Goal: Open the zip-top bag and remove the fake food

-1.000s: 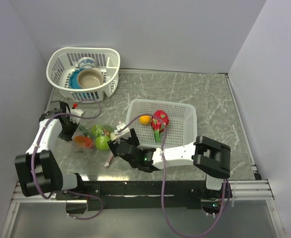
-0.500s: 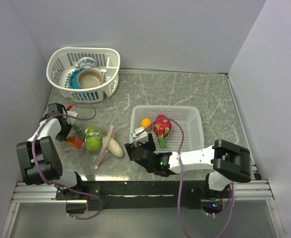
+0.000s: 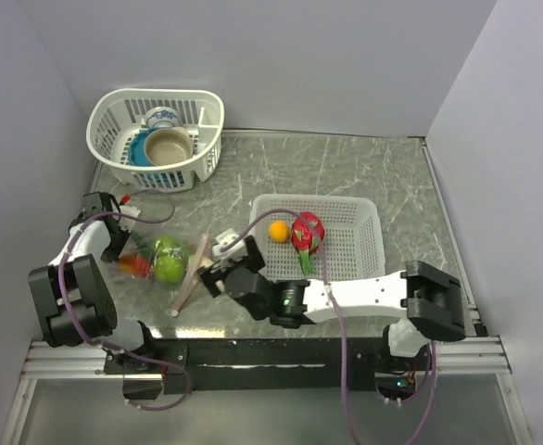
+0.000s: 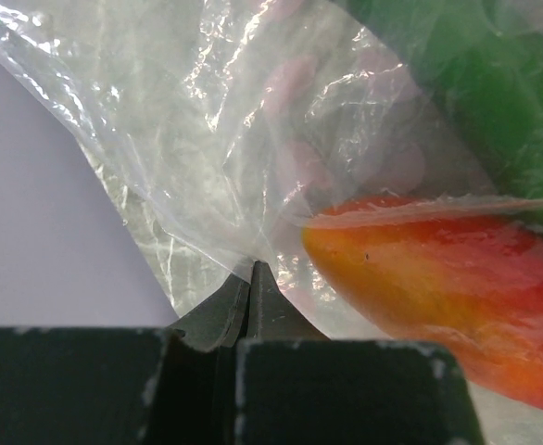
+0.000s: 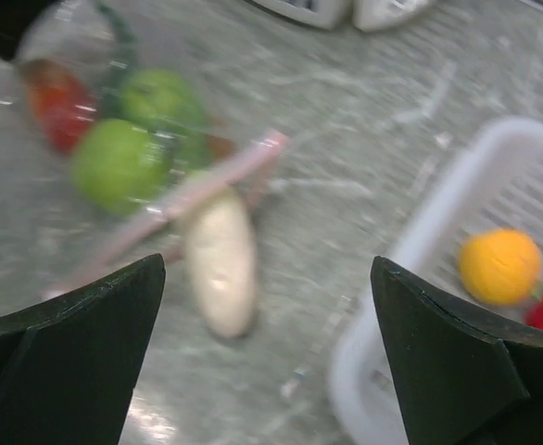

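Note:
The clear zip-top bag [image 3: 160, 252] lies at the left, its pink zipper strip [image 3: 194, 273] facing right. My left gripper [image 3: 114, 239] is shut on the bag's far corner; the plastic is pinched between its fingertips [image 4: 251, 278]. Inside the bag are a green round fruit [image 3: 170, 260] and a red-orange piece [image 4: 438, 287]. A white oblong [image 5: 220, 260] lies on the table just outside the zipper strip [image 5: 197, 190]. My right gripper [image 5: 267, 334] hovers open over it, nothing between its fingers. An orange [image 3: 278, 231] and a dragon fruit [image 3: 307, 232] sit in the white basket [image 3: 350, 250].
A round white basket [image 3: 114, 120] with bowls and a cup stands at the back left. The rectangular basket's near rim [image 5: 373, 334] is close to my right gripper's right finger. Grey walls close in both sides of the table.
My right arm has swung left from the rectangular basket to above the white oblong, its jaws wider. The oblong lies outside the bag now. The left gripper has stayed shut on the bag.

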Controlling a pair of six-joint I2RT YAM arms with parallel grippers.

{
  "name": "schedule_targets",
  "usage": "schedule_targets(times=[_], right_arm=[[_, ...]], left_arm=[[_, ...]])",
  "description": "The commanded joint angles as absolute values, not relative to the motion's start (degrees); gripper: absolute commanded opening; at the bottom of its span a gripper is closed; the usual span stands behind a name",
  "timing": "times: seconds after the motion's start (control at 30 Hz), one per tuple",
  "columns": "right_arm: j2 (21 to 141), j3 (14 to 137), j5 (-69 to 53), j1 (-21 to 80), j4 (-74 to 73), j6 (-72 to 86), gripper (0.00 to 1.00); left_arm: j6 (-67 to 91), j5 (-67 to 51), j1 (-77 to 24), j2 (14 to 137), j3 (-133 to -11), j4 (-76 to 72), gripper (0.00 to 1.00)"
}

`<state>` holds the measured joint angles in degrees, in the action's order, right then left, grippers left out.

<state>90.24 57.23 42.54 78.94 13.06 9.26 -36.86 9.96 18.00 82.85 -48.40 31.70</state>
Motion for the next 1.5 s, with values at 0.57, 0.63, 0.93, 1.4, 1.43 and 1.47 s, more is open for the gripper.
schedule_targets(times=[0.57, 0.63, 0.93, 1.4, 1.43, 1.47], right_arm=[[111.0, 64.0, 22.6, 71.3, 21.5, 11.4, 1.0], [112.8, 65.1, 21.4, 70.9, 21.6, 11.0, 1.0], [116.5, 68.8, 20.8, 72.2, 18.8, 10.5, 0.84], [88.5, 61.5, 31.9, 73.4, -0.4, 18.4, 0.02], [86.7, 60.9, 35.6, 73.4, -1.9, 18.8, 0.03], [83.1, 60.3, 37.4, 73.3, -4.1, 19.2, 0.03]], left_arm=[[-37.2, 5.5, 19.3, 81.8, -49.6, 29.6, 0.01], [-37.2, 6.0, 19.3, 82.8, -49.7, 29.7, 0.01], [-36.5, 5.8, 19.3, 83.9, -49.4, 28.6, 0.01], [-35.0, 6.4, 19.3, 85.4, -50.1, 25.1, 0.01], [-35.4, 6.9, 19.3, 85.5, -49.8, 24.6, 0.01], [-35.6, 7.4, 19.3, 85.6, -49.4, 23.6, 0.01]])
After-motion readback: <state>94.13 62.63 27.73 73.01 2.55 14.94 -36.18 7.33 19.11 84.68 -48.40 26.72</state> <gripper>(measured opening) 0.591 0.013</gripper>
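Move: The white radish pokes from the bag's mouth about 15 cm below the open right hand, 8 cm to its left and 2 cm ahead. At table level too, the green apple is some 15 cm left and 1 cm ahead of this hand, the orange in the basket roughly 13 cm right and 10 cm ahead. From the left hand, already pinching the bag, the radish lies about 22 cm right, 3 cm back and 2 cm lower. Right drops 15 cm leftward, closes on the radish, lifts it 12 cm up-right; left keeps pinching the bag. ##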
